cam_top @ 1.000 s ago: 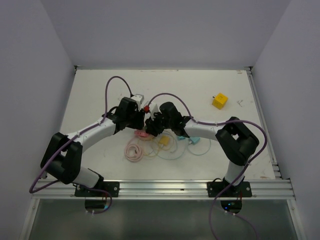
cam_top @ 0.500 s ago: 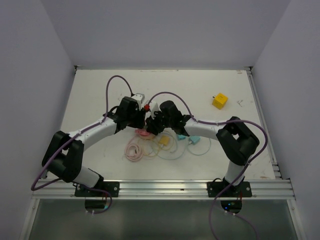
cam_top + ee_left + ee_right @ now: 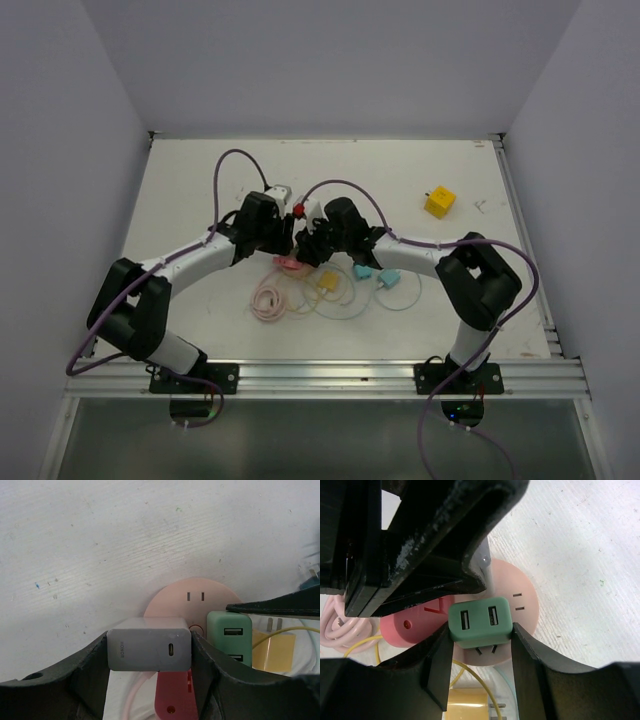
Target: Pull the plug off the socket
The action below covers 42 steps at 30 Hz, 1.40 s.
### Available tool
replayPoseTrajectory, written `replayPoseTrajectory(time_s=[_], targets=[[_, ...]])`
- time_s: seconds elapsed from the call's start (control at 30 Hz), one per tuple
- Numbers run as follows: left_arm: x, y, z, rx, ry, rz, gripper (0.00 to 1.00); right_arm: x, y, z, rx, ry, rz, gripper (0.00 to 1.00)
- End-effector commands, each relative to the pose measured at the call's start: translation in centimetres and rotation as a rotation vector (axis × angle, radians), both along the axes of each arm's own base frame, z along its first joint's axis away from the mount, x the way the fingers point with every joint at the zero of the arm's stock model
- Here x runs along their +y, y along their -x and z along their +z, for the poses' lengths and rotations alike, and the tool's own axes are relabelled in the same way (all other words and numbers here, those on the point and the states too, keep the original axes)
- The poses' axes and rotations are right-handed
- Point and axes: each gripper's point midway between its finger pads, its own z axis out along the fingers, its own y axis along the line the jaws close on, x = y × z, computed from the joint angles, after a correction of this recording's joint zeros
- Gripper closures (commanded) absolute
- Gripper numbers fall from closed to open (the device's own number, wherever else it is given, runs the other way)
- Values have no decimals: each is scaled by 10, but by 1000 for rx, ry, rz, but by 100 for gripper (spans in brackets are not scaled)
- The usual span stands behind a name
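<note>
A round pink socket (image 3: pixel 195 592) lies on the white table. Two plugs stand on its face: a grey plug (image 3: pixel 150 650) and a green two-port plug (image 3: pixel 480 620). My left gripper (image 3: pixel 150 652) is shut on the grey plug, one finger on each side. My right gripper (image 3: pixel 480 635) is shut on the green plug (image 3: pixel 229 637) in the same way. From above, both grippers meet nose to nose over the socket (image 3: pixel 290 263). Whether the green plug's prongs are fully seated is hidden.
To the right of the socket lie a yellow plug (image 3: pixel 328 283) with a thin yellow cable and two teal plugs (image 3: pixel 388 279). A coiled pink cable (image 3: pixel 268 300) lies near left. A yellow cube (image 3: pixel 438 203) sits far right. The left arm's body (image 3: pixel 420 545) crowds the right wrist view.
Both grippers and the socket between them have shifted slightly right and farther from the arm bases. Both grips are unchanged.
</note>
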Motion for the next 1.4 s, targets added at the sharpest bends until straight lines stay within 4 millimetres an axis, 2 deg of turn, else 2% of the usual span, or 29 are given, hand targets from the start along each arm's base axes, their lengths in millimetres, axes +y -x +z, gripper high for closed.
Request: replayPoseTrajectory(time_s=[0.0,0.2,0.27,0.57,0.67,0.7,0.77,0.8,0.83,0.9,0.93,0.97,1.0,1.03,1.1,1.2,1.27,1.3,1.33,1.37], targets=[[28,105,-83,441,-173,-88,100,48,2,246,-451,-551,177,100],[28,109,-89,473,-178,-93,100,53,9,259,-463,-566,230,100],[28,110,-89,476,-179,-92,100,56,6,257,-471,-553,243,100],[31,108,-89,471,-193,-68,100,64,-5,274,-508,-540,252,100],[32,106,-86,457,-197,-51,100,61,-3,275,-507,-534,249,100],[33,103,-85,448,-200,-44,100,58,-3,266,-493,-515,238,100],[33,99,-81,440,-186,-21,100,46,-7,262,-501,-487,208,100],[33,94,-78,431,-180,-12,100,38,-12,246,-475,-449,169,100],[35,89,-75,425,-166,17,100,25,-18,247,-465,-445,130,100],[39,81,-70,411,-160,50,100,5,-25,223,-399,-401,66,100],[44,70,-63,386,-157,84,100,-14,-40,214,-383,-365,-10,100],[48,66,-59,378,-164,103,100,-29,-46,208,-369,-331,-65,100],[51,56,-53,343,-176,132,100,-43,-51,190,-317,-271,-118,100],[52,52,-50,331,-178,138,100,-68,-67,181,-299,-228,-211,100],[50,44,-43,314,-174,148,100,-102,-77,156,-235,-158,-310,100],[45,40,-42,313,-159,145,100,-140,-83,123,-169,-60,-439,100],[44,38,-42,312,-160,144,100,-172,-93,107,-138,-5,-557,100],[45,36,-42,306,-162,145,100,-189,-96,93,-97,43,-603,100],[45,36,-41,305,-164,146,100,-197,-97,85,-56,65,-651,100],[45,35,-40,304,-165,145,100,-206,-104,87,-53,94,-690,100]])
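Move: The green plug is already between the right fingers, still sitting on the pink socket, whose middle is about 1 cm ahead of that hand, 2 cm left and 3 cm below. The white plug in the left fingers is roughly 1 cm ahead and 4 cm left of it. The red plug lies about 3 cm back and 3 cm left, the yellow plug 7 cm back, 5 cm right and 5 cm lower. From the left hand, the green plug is some 4 cm right, 2 cm back, level. Keeping its pinch on the green plug, the right hand pulls it up off the pink socket, slowly at first and then fast to nearly 20 cm, then swings right and forward over the open table while sinking by about half, turning some 30 degrees clockwise. The left fingers keep hold of the white plug on the socket and give about 2 cm, mostly forward. ##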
